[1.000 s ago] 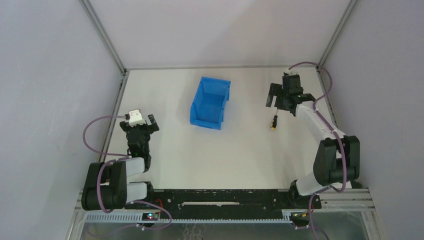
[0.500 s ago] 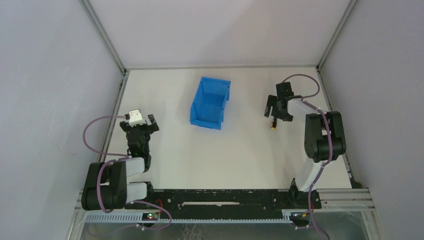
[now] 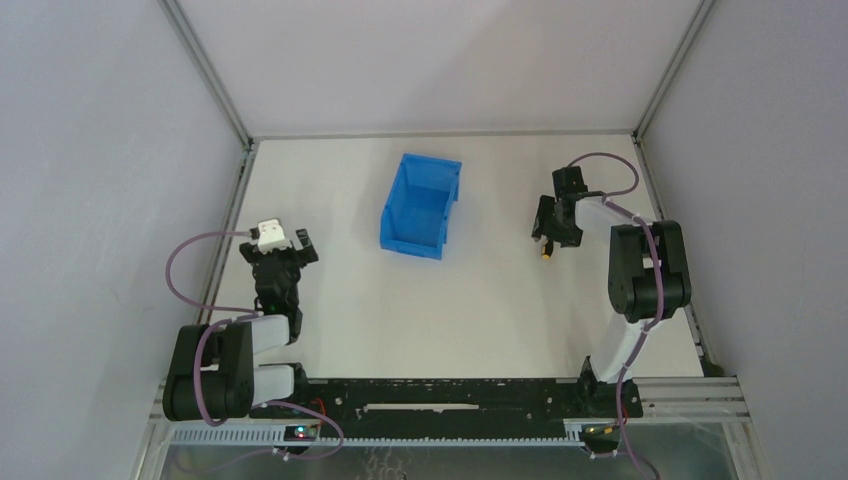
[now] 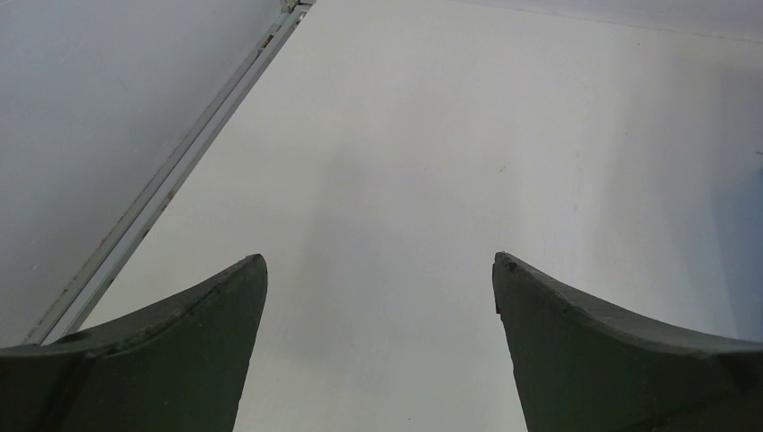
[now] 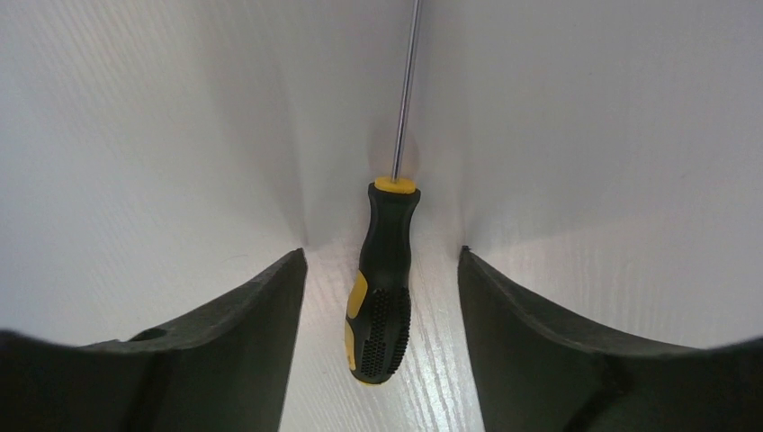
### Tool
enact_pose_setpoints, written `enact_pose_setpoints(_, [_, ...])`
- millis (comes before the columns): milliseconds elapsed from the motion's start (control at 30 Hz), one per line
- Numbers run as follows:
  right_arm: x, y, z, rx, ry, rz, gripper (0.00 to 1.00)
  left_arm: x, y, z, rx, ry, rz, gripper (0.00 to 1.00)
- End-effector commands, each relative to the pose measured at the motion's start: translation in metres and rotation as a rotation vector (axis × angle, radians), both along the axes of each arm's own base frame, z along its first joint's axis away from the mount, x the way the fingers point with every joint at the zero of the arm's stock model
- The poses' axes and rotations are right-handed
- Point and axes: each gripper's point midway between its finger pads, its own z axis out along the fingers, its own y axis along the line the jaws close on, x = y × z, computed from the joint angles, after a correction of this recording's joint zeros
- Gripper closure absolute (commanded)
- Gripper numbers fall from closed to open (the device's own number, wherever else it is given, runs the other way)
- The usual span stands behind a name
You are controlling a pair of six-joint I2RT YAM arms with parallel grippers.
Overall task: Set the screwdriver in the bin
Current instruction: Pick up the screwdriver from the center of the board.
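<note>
The screwdriver (image 5: 382, 288), black handle with yellow accents and a thin metal shaft, lies on the white table between my right gripper's (image 5: 382, 261) open fingers, with a gap on each side. In the top view its yellow end (image 3: 546, 256) pokes out just below the right gripper (image 3: 551, 225), which is lowered close to the table. The blue bin (image 3: 420, 206) stands open-topped at centre, well left of the screwdriver. My left gripper (image 3: 282, 243) is open and empty at the left side; the left wrist view shows only bare table between its fingertips (image 4: 378, 261).
The white table (image 3: 480, 300) is fenced by grey walls with metal rails along the left, back and right edges. A rail (image 4: 171, 180) runs along the left of the left wrist view. The right arm (image 3: 640, 270) is folded near the right wall.
My right gripper has moved down and toward the screwdriver, and now straddles its handle. The right arm has folded upright. The left arm, the bin and the screwdriver have not moved.
</note>
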Motion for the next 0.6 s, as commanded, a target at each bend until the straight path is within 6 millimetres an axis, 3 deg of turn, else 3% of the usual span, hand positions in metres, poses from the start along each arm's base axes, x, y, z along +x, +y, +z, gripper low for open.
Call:
enact_pose_setpoints(0, [0.003, 0.001, 0.001, 0.010, 0.014, -0.006, 0.37, 0.010, 0.001, 0.021, -0.001, -0.062, 0.007, 0.00])
enact_pose_setpoints(133, [-0.001, 0.005, -0.007, -0.010, 0.059, 0.017, 0.45, 0.010, 0.001, 0.021, -0.001, -0.062, 0.007, 0.00])
enact_pose_setpoints(367, [-0.001, 0.006, -0.005, -0.027, 0.058, 0.021, 0.78, 0.010, 0.001, 0.021, -0.001, -0.062, 0.007, 0.00])
enact_pose_setpoints(567, [0.001, 0.007, 0.011, -0.049, 0.018, 0.022, 0.85, 0.010, 0.001, 0.021, -0.001, -0.062, 0.006, 0.00])
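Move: Between the right hand's open fingers, about 1 cm below the hand point, lies the screwdriver's handle, with the shaft running on forward. The blue bin stands some 32 cm to the hand's left and about 9 cm farther out, its middle about 3 cm higher. For the left hand, the handle is roughly 65 cm to the right, 5 cm ahead and 10 cm lower. Closing on the screwdriver's handle, the right hand brings its fingers in from about two-thirds open to a quarter, until a pad rests on each side and they stop there. The hand all but stays in place, easing about half a centimetre left, still pointing steeply down at the table. ##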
